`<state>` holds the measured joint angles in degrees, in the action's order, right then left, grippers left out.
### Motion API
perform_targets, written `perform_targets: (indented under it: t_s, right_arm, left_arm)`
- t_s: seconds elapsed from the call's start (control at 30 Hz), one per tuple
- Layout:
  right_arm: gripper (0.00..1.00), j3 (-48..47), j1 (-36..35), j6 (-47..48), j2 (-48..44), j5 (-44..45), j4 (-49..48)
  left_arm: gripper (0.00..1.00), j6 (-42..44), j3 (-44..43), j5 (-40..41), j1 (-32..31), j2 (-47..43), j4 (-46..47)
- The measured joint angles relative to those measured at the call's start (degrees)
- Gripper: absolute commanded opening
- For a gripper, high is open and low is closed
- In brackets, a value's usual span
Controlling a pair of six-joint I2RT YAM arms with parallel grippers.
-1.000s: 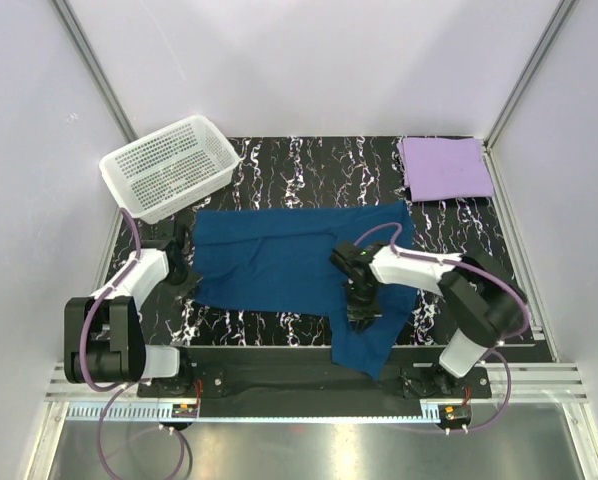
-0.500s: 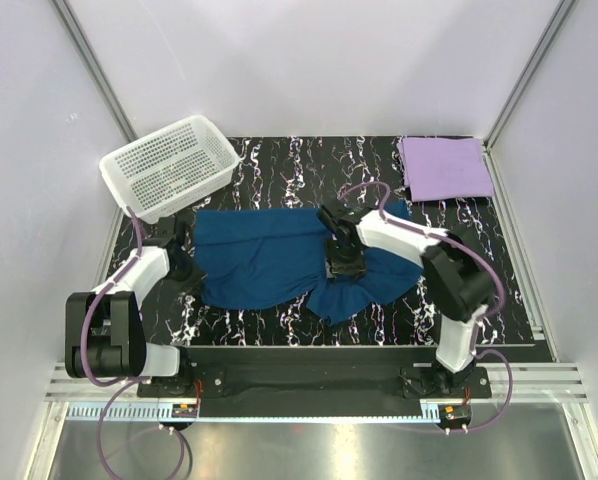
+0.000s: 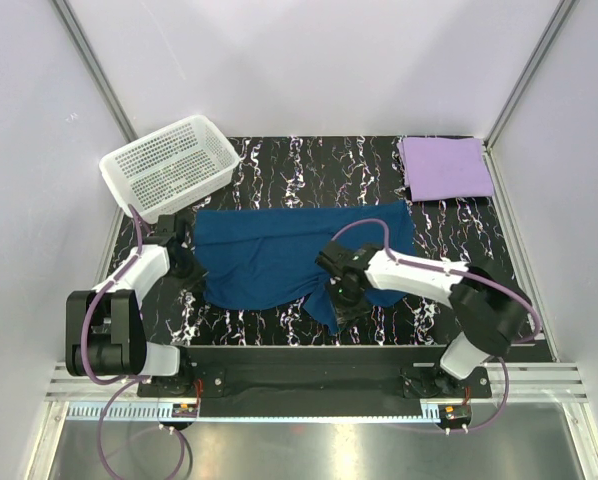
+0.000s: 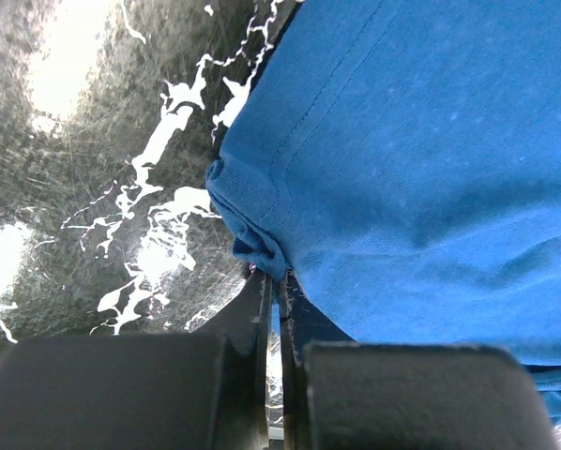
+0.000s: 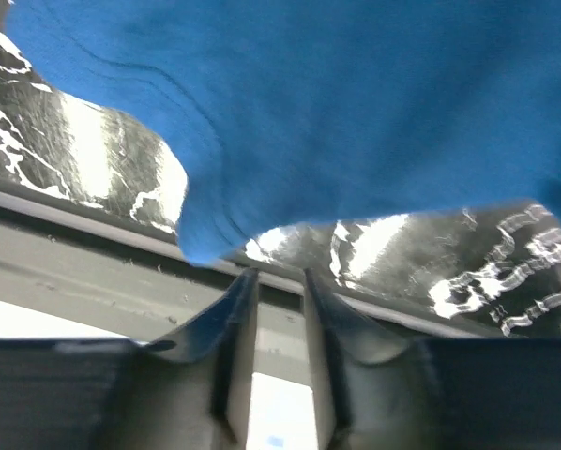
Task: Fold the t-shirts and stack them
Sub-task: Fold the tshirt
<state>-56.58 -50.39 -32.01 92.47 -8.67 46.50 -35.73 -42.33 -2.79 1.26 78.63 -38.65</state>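
The dark teal-blue t-shirt (image 3: pixel 269 255) lies spread and partly bunched across the middle of the table, and no printed graphic shows. My left gripper (image 3: pixel 186 268) is shut on a bunched fold at the shirt's left edge (image 4: pixel 252 234), low on the table. My right gripper (image 3: pixel 344 305) hovers over the shirt's near right flap. Its jaws (image 5: pixel 279 277) stand slightly apart with nothing between them, and the blue cloth (image 5: pixel 356 112) lies just beyond the tips. The pale lavender t-shirt (image 3: pixel 445 167) lies folded at the far right corner.
A white perforated basket (image 3: pixel 169 165) stands at the far left corner, just behind my left arm. The black marbled table top (image 3: pixel 299 165) ends at a metal rail (image 5: pixel 65 253) near the right gripper. Walls enclose the left, right and back.
The right gripper drew the flap hanging over the near edge back onto the table top. It has now moved back toward the near edge, its jaws empty. The left gripper barely moved.
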Motion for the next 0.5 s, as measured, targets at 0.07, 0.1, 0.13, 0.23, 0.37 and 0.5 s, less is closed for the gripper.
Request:
perform_targets:
  t_s: [0.07,0.1,0.13,0.23,0.37,0.5]
  right_arm:
    - [0.42,0.0,-1.3,-0.1,1.8,-0.2,-1.9]
    - [0.44,-0.1,-1.7,-0.2,2.6,-0.5,-2.8]
    - [0.45,-0.4,-2.0,-0.2,3.4,-0.7,-3.5]
    - [0.52,-1.6,-2.1,-0.3,5.5,-1.2,-4.9]
    - [0.54,-2.4,-2.1,-0.5,6.7,-1.3,-5.5]
    - [0.52,-2.8,-2.1,-0.9,7.1,-0.9,-4.9]
  left_arm:
    - [0.00,0.1,-0.1,0.0,0.0,0.0,0.0]
    - [0.00,0.2,-0.1,0.0,0.0,0.0,0.0]
    - [0.00,0.2,-0.1,-0.1,0.0,0.1,0.0]
    - [0.00,0.2,-0.1,-0.1,0.0,0.7,0.0]
    - [0.00,0.2,-0.1,-0.1,0.0,0.9,0.0]
    - [0.00,0.2,-0.1,-0.1,0.0,1.0,0.0]
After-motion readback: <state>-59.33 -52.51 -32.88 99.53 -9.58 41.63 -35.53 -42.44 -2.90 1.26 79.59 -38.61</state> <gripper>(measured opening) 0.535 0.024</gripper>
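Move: The right hand, empty and partly open, has the t-shirt's near sleeve end about 3 cm to its left, 1 cm ahead and 3 cm below. The t-shirt's body centres some 9 cm left and 13 cm ahead of it; the table's near edge runs about 4 cm behind, level left to right. From the left hand that sleeve end lies roughly 25 cm to the right, 8 cm back and slightly lower. Leftward and down, the right hand travels about 3 cm sideways while sinking some 2 cm to the t-shirt's sleeve end, its fingers spreading wider on the way to straddle the near edge of the cloth, then stays there. Its wrist hardly turns. The left hand stays put, shut, and keeps its pinch on the t-shirt's near left corner. ##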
